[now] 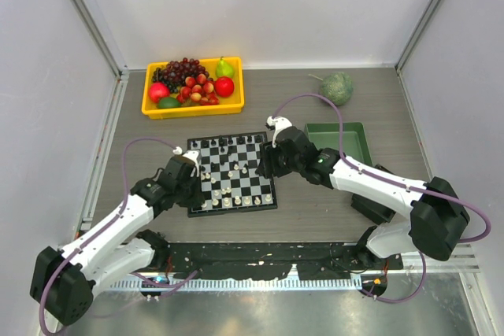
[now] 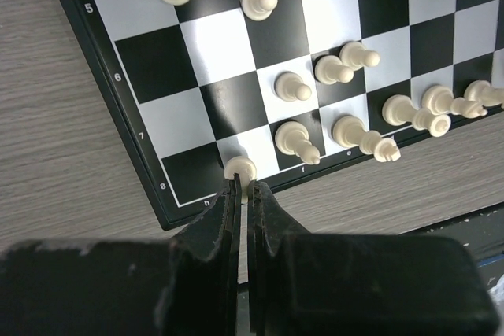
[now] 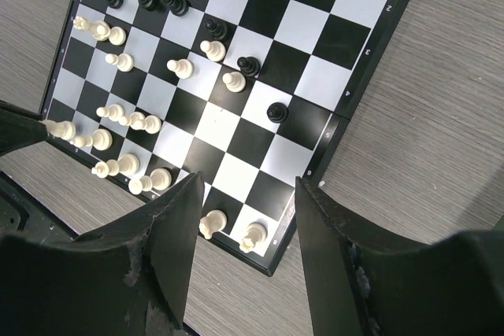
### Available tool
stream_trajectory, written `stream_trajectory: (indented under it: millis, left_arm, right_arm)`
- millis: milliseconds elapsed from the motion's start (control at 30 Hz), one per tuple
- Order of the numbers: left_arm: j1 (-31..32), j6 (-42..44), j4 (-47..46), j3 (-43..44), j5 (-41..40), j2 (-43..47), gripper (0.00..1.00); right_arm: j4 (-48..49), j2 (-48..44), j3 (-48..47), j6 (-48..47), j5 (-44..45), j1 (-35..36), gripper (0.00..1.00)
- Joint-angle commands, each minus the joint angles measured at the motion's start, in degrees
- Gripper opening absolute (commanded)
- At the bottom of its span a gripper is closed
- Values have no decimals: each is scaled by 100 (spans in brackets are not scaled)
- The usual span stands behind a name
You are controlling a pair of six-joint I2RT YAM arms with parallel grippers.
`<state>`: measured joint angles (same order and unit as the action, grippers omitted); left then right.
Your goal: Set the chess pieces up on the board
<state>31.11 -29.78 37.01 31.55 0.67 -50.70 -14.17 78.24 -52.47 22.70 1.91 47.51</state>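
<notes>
The board lies in the middle of the table, with cream-white chess pieces crowded along its near rows and black chess pieces scattered toward the far side. My left gripper is at the board's near left corner, shut on a white piece that stands on the last row. In the top view the left gripper sits at the board's left edge. My right gripper hangs open over the middle of the board's right edge, with nothing between its fingers.
A yellow tray of fruit stands behind the board at the far left. A green tray sits to the right of the board, beside the right arm. A green round fruit lies at the far right. Walls close in both sides.
</notes>
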Motion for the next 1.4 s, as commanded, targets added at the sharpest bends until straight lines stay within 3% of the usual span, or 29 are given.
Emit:
stream_trajectory:
  millis: [0, 967, 1033, 1167, 1367]
  left_arm:
    - [202, -160, -133, 70, -277, -186, 2]
    - [334, -274, -405, -96, -119, -204, 5]
    - [343, -274, -388, -97, -119, -239, 7]
    - [343, -274, -335, -18, -137, -265, 30]
    - [343, -274, -221, 114, -312, -143, 42]
  right_arm:
    - [222, -45, -123, 33, -16, -13, 56]
    - [222, 7, -106, 51, -42, -13, 56]
    - [231, 25, -106, 68, -51, -13, 56]
    - [231, 16, -115, 50, -59, -13, 56]
    - [231, -28, -97, 51, -68, -13, 56]
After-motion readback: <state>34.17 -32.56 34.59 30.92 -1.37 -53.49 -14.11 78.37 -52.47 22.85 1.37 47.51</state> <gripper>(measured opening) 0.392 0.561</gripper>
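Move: Pinched in the left fingers is a white piece, and its place, the second square from the left in the board's near row, lies about 3 cm below this hand and 1 cm right. The white piece on the third near-row square stands 4 cm to the hand's right, level ahead, and a white pawn 3 cm farther out than that one. From the right hand the square is roughly 18 cm left, 9 cm back and 10 cm below. Lowering the still-gripped white piece about 1 cm onto its near-row square, the left hand eases down and slightly right, nearly 1 cm in all sideways, and stays there with hardly any turn of the wrist. Only near the end do its fingers open to somewhat under half, letting go of the piece while the hand remains around it. ##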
